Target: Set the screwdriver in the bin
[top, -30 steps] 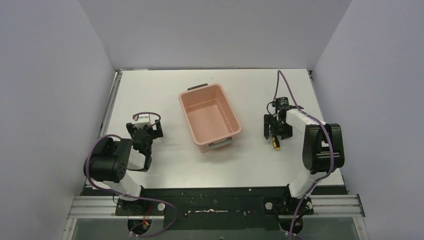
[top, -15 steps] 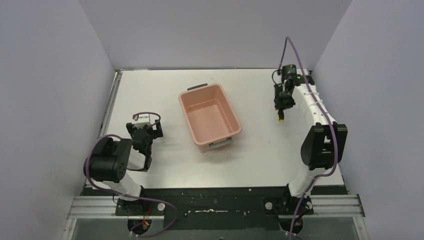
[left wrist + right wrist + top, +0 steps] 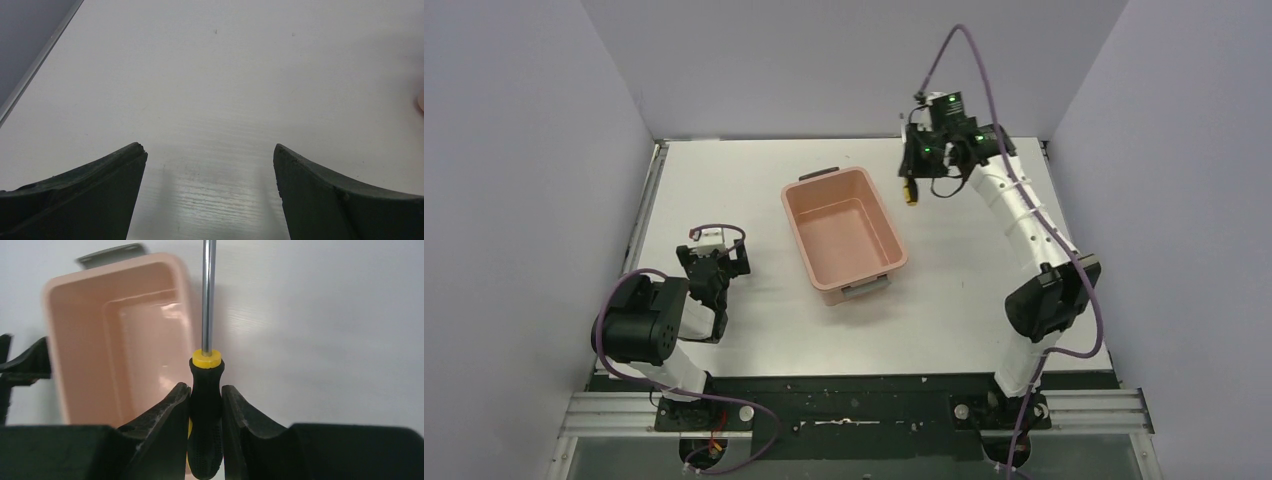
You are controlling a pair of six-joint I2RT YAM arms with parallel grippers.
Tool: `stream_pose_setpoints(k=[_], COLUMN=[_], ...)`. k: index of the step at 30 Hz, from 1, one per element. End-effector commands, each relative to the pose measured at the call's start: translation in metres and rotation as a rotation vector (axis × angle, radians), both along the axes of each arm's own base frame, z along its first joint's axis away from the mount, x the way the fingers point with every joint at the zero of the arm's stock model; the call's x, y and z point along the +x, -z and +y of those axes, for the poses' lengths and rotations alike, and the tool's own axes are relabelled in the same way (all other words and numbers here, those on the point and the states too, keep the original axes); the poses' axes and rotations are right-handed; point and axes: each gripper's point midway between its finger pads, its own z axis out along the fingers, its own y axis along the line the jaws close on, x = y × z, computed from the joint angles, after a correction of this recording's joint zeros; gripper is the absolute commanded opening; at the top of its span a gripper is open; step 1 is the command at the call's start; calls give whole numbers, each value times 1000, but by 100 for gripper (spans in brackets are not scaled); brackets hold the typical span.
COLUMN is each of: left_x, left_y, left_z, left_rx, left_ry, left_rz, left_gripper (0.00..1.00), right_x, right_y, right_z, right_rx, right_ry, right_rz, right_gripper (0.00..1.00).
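My right gripper is raised above the table, just right of the bin's far right corner, shut on the screwdriver. In the right wrist view both fingers of the right gripper press the black-and-yellow handle of the screwdriver. Its metal shaft points away, along the rim of the salmon-pink bin. The bin stands mid-table with nothing inside. Low over the table left of the bin, my left gripper is open, and the left wrist view shows only bare table between the fingers of the left gripper.
Grey clips sit at the bin's short ends. White walls close in the table on three sides. A metal rail runs along the left edge. The bin's corner shows at the right edge of the left wrist view.
My right gripper shut on the screwdriver at the table's right side, lifted it, and swung far and left to the bin's far right corner. The left arm has not moved.
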Motion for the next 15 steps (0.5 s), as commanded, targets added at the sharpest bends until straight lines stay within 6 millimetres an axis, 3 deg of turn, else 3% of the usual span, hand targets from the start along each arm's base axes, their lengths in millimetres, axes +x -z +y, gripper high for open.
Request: stream_pose_setpoints(k=[1, 3, 6, 12, 15], left_x=[11, 11, 11, 10, 11], left_y=[-21, -21, -21, -21, -21], left_z=[-1, -1, -1, -1, -1], left_rx=[-3, -2, -3, -3, -2], left_ry=[13, 13, 13, 12, 13], left_rz=[-68, -68, -68, -68, -68], left_gripper=[97, 97, 97, 97, 97], right_x=[-9, -17, -21, -49, -59], right_y=[-28, -22, -1, 85, 129], right_z=[121, 146, 161, 188, 186], right_rx=[211, 195, 145, -12, -115], right_ry=[-188, -220, -214, -248, -232], right_rz=[-113, -110, -83, 34, 95], right_gripper=[0, 0, 0, 0, 0])
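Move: The right gripper, still holding the screwdriver by its handle, has the bin's middle about 19 cm to its left, some 3 cm back and roughly 21 cm below. The bin's far grey handle lies about 14 cm ahead, 26 cm left; its near grey handle about 17 cm back, 15 cm left, both some 17 cm below. From the idle left gripper, the bin is about 32 cm right, 4 cm ahead and nearly level. Swing the right gripper fast to the left, about 18 cm, across the bin's right-hand rim, easing back some 6 cm towards the base. As the sideways travel dies out, sink roughly 9 cm towards the bin's floor. Turn the hand about 15 degrees counter-clockwise on the way and keep the fingers shut on the screwdriver handle. ##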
